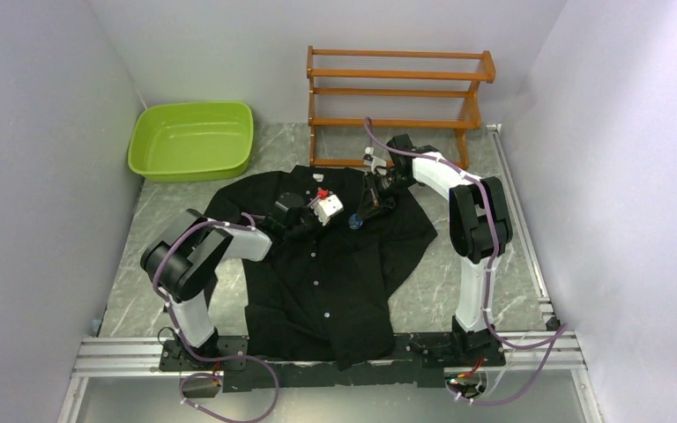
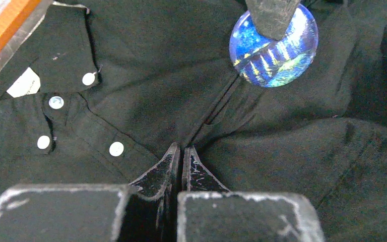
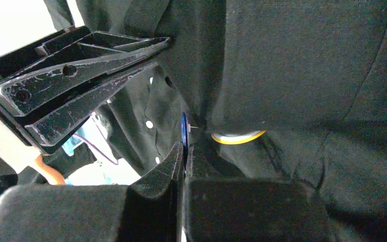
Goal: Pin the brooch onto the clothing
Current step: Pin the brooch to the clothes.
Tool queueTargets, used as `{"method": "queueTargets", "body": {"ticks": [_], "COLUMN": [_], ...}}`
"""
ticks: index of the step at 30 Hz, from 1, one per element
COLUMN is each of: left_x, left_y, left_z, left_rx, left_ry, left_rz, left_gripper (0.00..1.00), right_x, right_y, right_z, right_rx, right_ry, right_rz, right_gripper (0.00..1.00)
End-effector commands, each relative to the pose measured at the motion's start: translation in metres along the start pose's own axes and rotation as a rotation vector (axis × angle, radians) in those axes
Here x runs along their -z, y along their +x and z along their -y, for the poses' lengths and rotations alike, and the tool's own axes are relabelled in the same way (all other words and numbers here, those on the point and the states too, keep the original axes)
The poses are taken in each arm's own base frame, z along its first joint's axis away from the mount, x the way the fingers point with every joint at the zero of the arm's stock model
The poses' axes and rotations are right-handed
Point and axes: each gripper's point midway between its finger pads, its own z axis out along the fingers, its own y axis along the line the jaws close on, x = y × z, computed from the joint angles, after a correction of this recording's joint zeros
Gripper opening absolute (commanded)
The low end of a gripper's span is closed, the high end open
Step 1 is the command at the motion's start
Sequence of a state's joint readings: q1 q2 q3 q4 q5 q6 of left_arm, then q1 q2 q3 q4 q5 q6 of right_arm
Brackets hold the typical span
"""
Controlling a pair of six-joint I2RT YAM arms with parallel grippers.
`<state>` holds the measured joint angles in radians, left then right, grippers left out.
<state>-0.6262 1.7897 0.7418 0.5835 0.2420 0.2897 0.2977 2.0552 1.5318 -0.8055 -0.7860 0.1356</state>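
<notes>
The clothing (image 1: 335, 282) is a black button-up shirt spread flat on the table, collar toward the back. The brooch (image 2: 274, 50) is a round glassy disc with a blue and yellow night-sky picture, standing over the shirt's chest. My right gripper (image 3: 185, 151) is shut on it, and the disc's blue edge (image 3: 184, 132) sticks up between the fingertips. A yellow-rimmed round piece (image 3: 238, 136) sits close behind, partly under a fold. My left gripper (image 2: 181, 151) is shut on a pinch of the shirt's chest cloth beside the placket (image 2: 146, 65), just short of the brooch.
A green plastic basin (image 1: 192, 139) stands at the back left and a wooden rack (image 1: 397, 88) at the back centre. The white neck label (image 2: 24, 82) and small white buttons (image 2: 116, 148) lie left of the left fingers. Walls close both sides.
</notes>
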Motion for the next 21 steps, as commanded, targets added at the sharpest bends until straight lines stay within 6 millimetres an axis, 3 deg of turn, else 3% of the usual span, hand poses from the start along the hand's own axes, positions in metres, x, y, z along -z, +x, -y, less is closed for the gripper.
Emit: {"method": "queueTargets", "body": {"ticks": [1, 10, 14, 17, 19, 20, 21], "left_x": [0.019, 0.019, 0.022, 0.030, 0.036, 0.039, 0.040], "left_y": [0.031, 0.028, 0.007, -0.025, -0.046, -0.058, -0.062], "left_z": [-0.031, -0.031, -0.023, -0.018, -0.016, -0.011, -0.006], "left_rx": [0.038, 0.035, -0.019, -0.058, -0.085, -0.134, -0.161], "left_ry": [-0.125, -0.120, -0.058, -0.042, -0.048, -0.032, -0.015], "left_rz": [-0.111, -0.109, -0.036, 0.066, 0.140, 0.178, 0.192], "left_gripper": [0.03, 0.03, 0.04, 0.40, 0.57, 0.77, 0.86], "right_x": [0.031, 0.037, 0.036, 0.034, 0.031, 0.029, 0.028], "right_y": [0.005, 0.007, 0.003, -0.004, -0.007, -0.008, -0.008], "right_z": [-0.004, -0.003, -0.007, -0.013, -0.017, -0.018, -0.020], "right_rx": [0.002, 0.004, 0.000, -0.020, -0.034, -0.041, -0.049], "right_ry": [0.069, 0.096, 0.072, 0.060, 0.070, 0.072, 0.071], "right_rz": [0.043, 0.048, 0.060, 0.083, 0.093, 0.098, 0.100], "right_gripper": [0.00, 0.00, 0.00, 0.00, 0.00, 0.00, 0.00]}}
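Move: The right hand holds the blue brooch by its rim, its middle about 1 cm back, 1 cm left and 1 cm below. From that hand, the cloth spot pinched by the left fingers is some 6 cm left, 2 cm back and 3 cm lower, and the orange brooch is about 2 cm back, straight across and 3 cm down. From the left hand, the blue brooch is roughly 5 cm right, 1 cm ahead and 2 cm up. The right hand raises the gripped blue brooch 1.5 cm; then the left opens, frees the cloth and rises 3.5 cm. ##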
